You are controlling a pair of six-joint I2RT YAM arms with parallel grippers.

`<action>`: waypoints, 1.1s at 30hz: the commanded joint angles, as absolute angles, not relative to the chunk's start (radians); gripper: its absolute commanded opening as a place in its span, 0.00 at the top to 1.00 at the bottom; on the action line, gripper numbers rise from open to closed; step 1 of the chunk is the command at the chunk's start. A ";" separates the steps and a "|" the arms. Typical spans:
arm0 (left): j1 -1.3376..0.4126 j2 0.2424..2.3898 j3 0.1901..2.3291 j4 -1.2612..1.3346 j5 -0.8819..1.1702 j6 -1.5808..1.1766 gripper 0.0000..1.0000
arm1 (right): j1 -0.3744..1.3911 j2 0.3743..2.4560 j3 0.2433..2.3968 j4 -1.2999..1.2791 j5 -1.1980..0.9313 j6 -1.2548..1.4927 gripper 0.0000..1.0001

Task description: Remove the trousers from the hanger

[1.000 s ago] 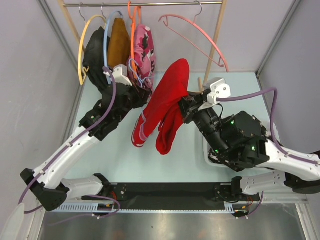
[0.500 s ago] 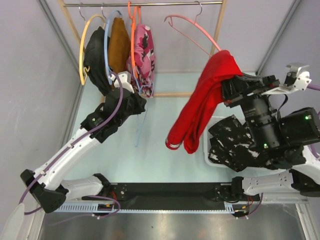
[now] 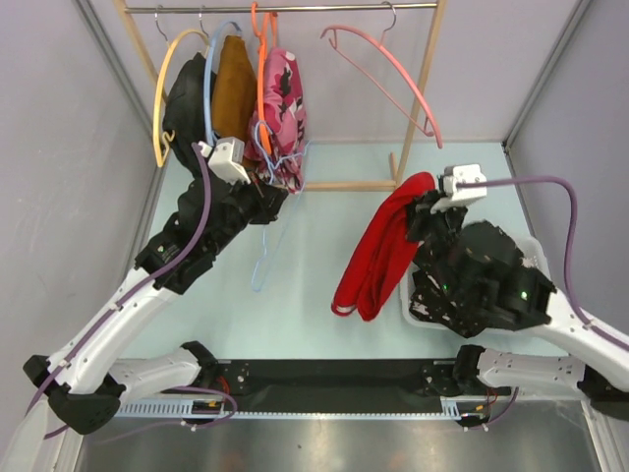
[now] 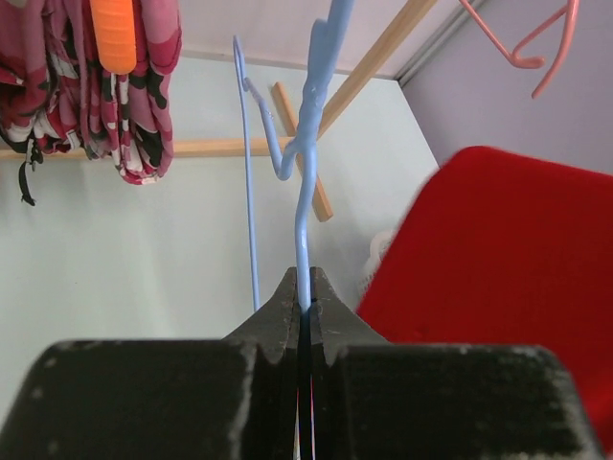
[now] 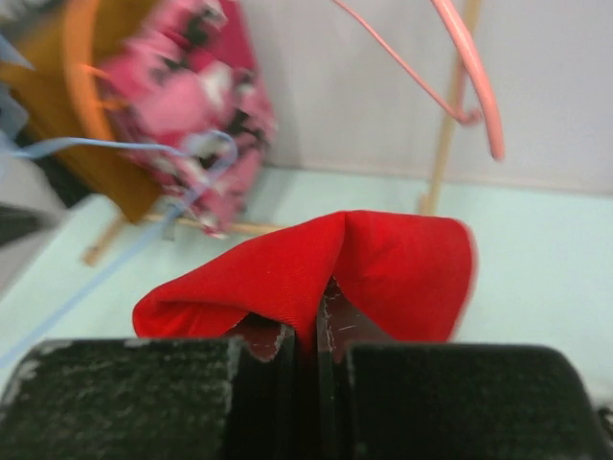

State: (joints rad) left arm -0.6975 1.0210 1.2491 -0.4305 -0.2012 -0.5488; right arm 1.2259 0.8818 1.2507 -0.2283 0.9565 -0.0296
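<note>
The red trousers (image 3: 378, 258) hang in a fold from my right gripper (image 3: 421, 204), which is shut on a pinch of their cloth (image 5: 383, 259) between its jaws (image 5: 306, 331). They dangle beside the left wall of the white bin (image 3: 534, 246), free of any hanger. My left gripper (image 3: 263, 195) is shut on the wire of a bare light-blue hanger (image 3: 260, 270), which hangs down from it. In the left wrist view the blue hanger (image 4: 305, 230) rises out of the shut gripper (image 4: 303, 287), with the red trousers (image 4: 508, 268) to the right. Black cloth with white splotches (image 3: 425, 295) shows in the bin under my right arm.
A wooden rack (image 3: 425, 74) at the back carries a yellow hanger (image 3: 160, 93) with a black garment (image 3: 187, 108), a mustard-brown garment (image 3: 234, 84), a pink floral garment (image 3: 282, 93) on an orange hanger (image 3: 260, 59), and an empty pink hanger (image 3: 393, 64).
My right arm swung the red trousers from the table's middle up to the right, then lowered them beside the bin. My left gripper kept the blue hanger and barely moved.
</note>
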 commanded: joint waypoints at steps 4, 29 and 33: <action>-0.695 1.012 1.284 -0.400 -0.147 -0.529 1.00 | 0.674 0.864 1.220 -0.310 0.438 0.351 1.00; -0.695 0.997 1.310 -0.408 -0.120 -0.488 1.00 | -0.586 0.773 1.180 -0.322 -0.741 0.829 1.00; -0.695 1.003 1.313 -0.410 -0.112 -0.479 1.00 | -0.670 0.769 1.198 -0.446 -0.753 0.727 1.00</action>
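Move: The red trousers already hang from the right gripper, clear of their hanger. The white basket they are bound for, holding the black patterned trousers, lies about 18 cm to its right, level fore and aft, some 39 cm below. The empty pink hanger hangs about 22 cm ahead and 4 cm left, 12 cm higher; the blue hanger is some 27 cm left and 4 cm ahead. From the left gripper the basket is about 48 cm right, 7 cm back and 32 cm below. Swing the right gripper about 20 cm to the right until it carries the red trousers over the white basket, fingers kept shut on them. Let it go forward and down at first, some 8 to 9 cm each, then rise about half of that again and draw back a little, rolling its left side up some 40 degrees. Keep the left gripper nearly still, still pinching the blue hanger. ##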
